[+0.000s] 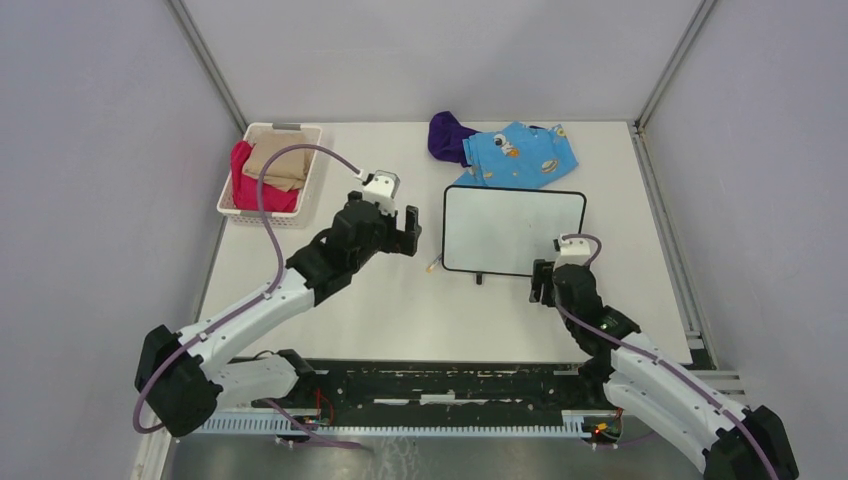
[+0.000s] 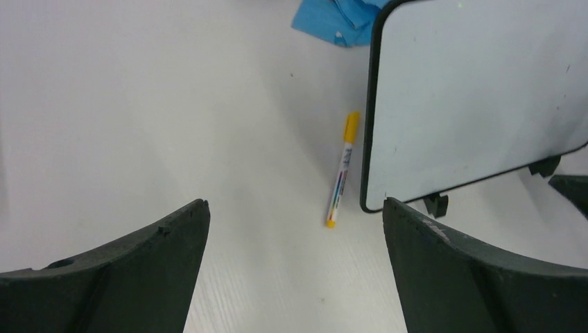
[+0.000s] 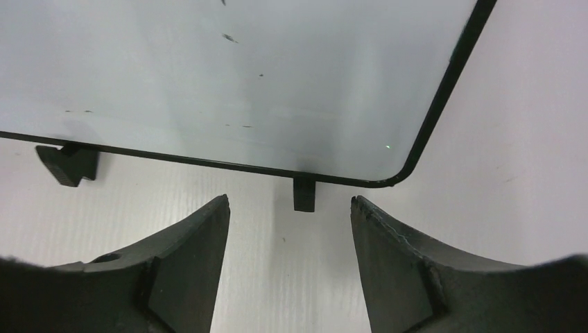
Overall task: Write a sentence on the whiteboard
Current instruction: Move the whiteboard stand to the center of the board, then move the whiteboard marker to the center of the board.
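The whiteboard (image 1: 513, 230) (image 2: 471, 97) (image 3: 229, 76) stands upright on the table, black-framed, with two small black feet on its bottom edge. No sentence is in view on it; the surface shows only a few faint specks. A yellow-capped marker (image 1: 431, 266) (image 2: 343, 170) lies on the table beside the board's left edge. My left gripper (image 1: 400, 240) (image 2: 295, 211) hovers open just left of the marker, holding nothing. In front of the board's right foot (image 3: 304, 194), my right gripper (image 1: 546, 284) (image 3: 290, 201) is open and empty.
A white basket (image 1: 232, 195) with red and tan cloths stands at the back left. A blue patterned cloth (image 1: 520, 155) and a purple cloth (image 1: 447, 135) lie behind the board. Grey walls enclose the table, and a metal rail (image 1: 420, 425) runs along the near edge.
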Tool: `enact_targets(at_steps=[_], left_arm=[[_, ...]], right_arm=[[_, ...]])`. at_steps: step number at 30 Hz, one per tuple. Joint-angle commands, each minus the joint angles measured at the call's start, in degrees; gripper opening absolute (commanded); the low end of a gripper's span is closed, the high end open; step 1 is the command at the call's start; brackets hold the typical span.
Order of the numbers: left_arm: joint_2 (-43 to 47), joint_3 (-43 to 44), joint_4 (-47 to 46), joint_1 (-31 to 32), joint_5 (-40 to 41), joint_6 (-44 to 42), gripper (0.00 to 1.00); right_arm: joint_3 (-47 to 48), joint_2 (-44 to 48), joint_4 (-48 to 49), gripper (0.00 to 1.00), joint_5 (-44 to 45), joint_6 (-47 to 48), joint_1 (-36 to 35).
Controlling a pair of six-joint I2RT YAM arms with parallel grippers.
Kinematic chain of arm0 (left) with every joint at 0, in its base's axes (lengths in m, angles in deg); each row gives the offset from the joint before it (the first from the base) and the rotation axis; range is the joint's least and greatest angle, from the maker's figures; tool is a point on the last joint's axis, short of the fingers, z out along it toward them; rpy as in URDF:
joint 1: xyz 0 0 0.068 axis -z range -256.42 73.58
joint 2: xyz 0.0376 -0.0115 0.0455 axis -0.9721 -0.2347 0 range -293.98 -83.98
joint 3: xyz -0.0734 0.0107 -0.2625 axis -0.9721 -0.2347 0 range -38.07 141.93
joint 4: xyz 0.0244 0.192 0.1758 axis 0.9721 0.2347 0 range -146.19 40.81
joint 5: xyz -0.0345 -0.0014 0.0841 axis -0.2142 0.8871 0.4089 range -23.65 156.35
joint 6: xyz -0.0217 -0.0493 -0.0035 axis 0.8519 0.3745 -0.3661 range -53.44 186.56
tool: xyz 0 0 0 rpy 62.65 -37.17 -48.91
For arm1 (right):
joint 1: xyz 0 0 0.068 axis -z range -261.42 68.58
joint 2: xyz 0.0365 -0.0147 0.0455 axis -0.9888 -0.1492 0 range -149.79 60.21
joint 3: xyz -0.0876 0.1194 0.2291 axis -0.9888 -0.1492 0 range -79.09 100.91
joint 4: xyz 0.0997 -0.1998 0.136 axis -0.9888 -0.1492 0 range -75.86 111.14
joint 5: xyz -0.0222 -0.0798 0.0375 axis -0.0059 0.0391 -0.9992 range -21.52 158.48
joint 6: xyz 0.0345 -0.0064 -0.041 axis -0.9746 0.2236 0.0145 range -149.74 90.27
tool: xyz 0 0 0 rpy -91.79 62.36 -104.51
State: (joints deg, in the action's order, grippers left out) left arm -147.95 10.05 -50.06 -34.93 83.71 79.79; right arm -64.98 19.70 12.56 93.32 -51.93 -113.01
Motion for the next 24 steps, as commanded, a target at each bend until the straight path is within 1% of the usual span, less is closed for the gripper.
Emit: enact_targets(at_steps=[1, 3, 7, 10, 11, 13, 14, 18, 24], left_arm=[[-3.3, 2.0, 7.5, -1.3, -11.6, -3.8, 1.0], [-4.7, 1.6, 8.8, -1.7, -12.8, -4.2, 1.0], [-7.6, 0.3, 7.6, -2.1, -16.6, -7.4, 1.0], [-13.1, 2.4, 8.2, -2.2, -19.0, -10.5, 0.98], [-16.1, 4.1, 9.2, -2.2, -20.4, -11.8, 0.93], [-23.1, 8.5, 12.0, -2.1, -23.3, -14.9, 0.79], [-25.8, 9.7, 12.7, -2.1, -24.2, -15.8, 0.75], [-32.6, 12.9, 11.3, -2.1, -24.9, -18.6, 0.7], [-35.3, 12.6, 7.0, -2.2, -24.6, -20.8, 0.65]], right_arm=[[3.5, 2.6, -2.4, 0.71, -3.7, 3.1, 0.2], [3.4, 5.1, -2.5, 0.71, -4.4, 4.0, 0.2], [4.1, 10.1, -3.0, 0.72, -5.8, 5.5, 0.2], [4.8, 12.8, -3.5, 0.72, -6.5, 6.0, 0.1], [5.0, 13.4, -3.5, 0.72, -6.7, 6.2, 0.1], [4.9, 14.3, -3.6, 0.72, -6.9, 6.7, 0.1], [4.7, 14.6, -3.4, 0.72, -6.9, 6.8, 0.1], [4.7, 15.9, -3.7, 0.71, -6.5, 7.1, 0.1], [4.9, 18.4, -3.8, 0.71, -5.9, 7.5, 0.2]])
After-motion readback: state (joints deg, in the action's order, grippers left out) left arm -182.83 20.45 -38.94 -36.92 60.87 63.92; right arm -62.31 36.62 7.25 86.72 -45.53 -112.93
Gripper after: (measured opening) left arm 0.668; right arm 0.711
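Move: The marker lies on the table about 6 cm ahead of my left hand, 9 cm to its right and 21 cm below, its tail end towards me. The whiteboard's middle is some 3 cm farther out than the marker and 16 cm to its right; the board's left foot is about 8 cm right of the marker and 6 cm nearer me. From my right hand the marker is roughly 8 cm ahead, 23 cm left and 6 cm lower, the whiteboard's middle 12 cm ahead and 7 cm left. I plunge my left hand about 18 cm down towards the marker's tail end beside the whiteboard's near left corner, also easing right, while the wrist tips the fingers steeply down, rolls and turns clockwise. On the way I narrow its wide-open fingers to roughly two thirds, touching nothing yet. My empty right hand lifts some 6 cm clear of the board's edge, fingers still open, tilting up slightly. ##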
